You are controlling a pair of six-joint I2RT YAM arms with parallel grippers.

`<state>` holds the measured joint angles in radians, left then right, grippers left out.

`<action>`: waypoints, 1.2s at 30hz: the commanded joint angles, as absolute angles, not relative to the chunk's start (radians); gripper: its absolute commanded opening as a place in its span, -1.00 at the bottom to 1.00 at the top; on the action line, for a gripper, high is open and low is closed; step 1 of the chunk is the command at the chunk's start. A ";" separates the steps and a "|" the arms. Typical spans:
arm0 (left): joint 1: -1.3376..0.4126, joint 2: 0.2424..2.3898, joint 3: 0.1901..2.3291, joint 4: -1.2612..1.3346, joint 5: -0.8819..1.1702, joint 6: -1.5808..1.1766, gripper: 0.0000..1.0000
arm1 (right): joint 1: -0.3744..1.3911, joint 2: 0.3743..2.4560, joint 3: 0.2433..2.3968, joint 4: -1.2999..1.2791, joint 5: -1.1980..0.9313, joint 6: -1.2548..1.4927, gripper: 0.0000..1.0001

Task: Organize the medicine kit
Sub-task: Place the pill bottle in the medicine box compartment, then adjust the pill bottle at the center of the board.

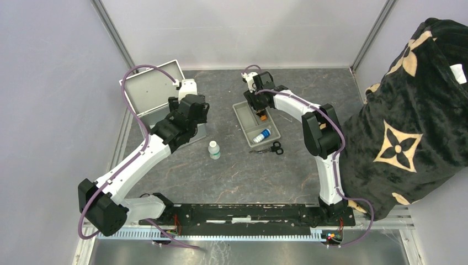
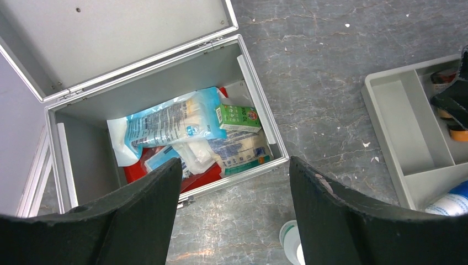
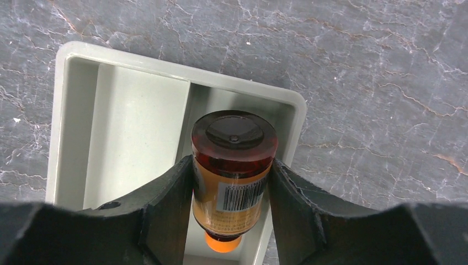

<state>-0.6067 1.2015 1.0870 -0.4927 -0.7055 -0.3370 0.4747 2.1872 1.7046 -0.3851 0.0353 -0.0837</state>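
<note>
The medicine kit stands open at the back left, lid tipped back. In the left wrist view, the kit holds gauze packets, a green box and a red pouch. My left gripper hangs open and empty above the kit's front edge. My right gripper is opening around an amber bottle with an orange cap. The bottle lies in the right-hand long compartment of the grey divided tray. From above, that gripper is over the tray.
A small white bottle stands on the table between kit and tray, also seen as a white bottle by my left finger. A blue-and-white bottle lies in the tray. Black scissors lie by the tray's near end. A dark patterned blanket fills the right side.
</note>
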 commanded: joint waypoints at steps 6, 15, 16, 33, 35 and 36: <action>-0.605 1.187 1.108 -0.544 -0.577 -0.372 0.56 | 0.470 2.019 1.692 -0.340 0.102 -0.064 0.14; -0.619 1.163 1.035 -0.570 -0.376 -0.394 0.55 | 0.470 1.977 1.654 -0.326 0.051 -0.039 0.20; -0.622 1.162 1.037 -0.574 -0.363 -0.387 0.55 | 0.469 1.976 1.650 -0.328 0.053 -0.035 0.21; -0.822 1.354 1.018 -0.691 -0.505 -0.516 0.53 | 0.468 1.661 1.276 -0.166 0.005 0.072 0.20; -0.823 1.378 1.024 -0.706 -0.540 -0.523 0.50 | 0.469 1.639 1.249 -0.161 0.002 0.074 0.20; -0.824 1.386 1.027 -0.710 -0.553 -0.524 0.49 | 0.470 1.629 1.236 -0.160 0.002 0.074 0.21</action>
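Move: The white bottle stands about 9 cm to the left hand's right and 20 cm below it, hardly farther out (1 cm). From that hand, the medicine box is 10 cm ahead, 5 cm left, 18 cm lower; the tray is 10 cm ahead, 24 cm right, 21 cm lower. The brown bottle is right between the right hand's fingers, at their height; from this hand the blue pill bottle lies 10 cm back, 1 cm right, 3 cm lower. Down, right and back together, the left hand swings some 15 cm from over the front of the box towards the white bottle, open fingers tipping about 25 degrees downward and the hand turning roughly 20 degrees clockwise. Meanwhile the right hand, fingers staying open, rises clear of the brown bottle, dips as it draws back, then climbs again, ending about 10 cm higher. ##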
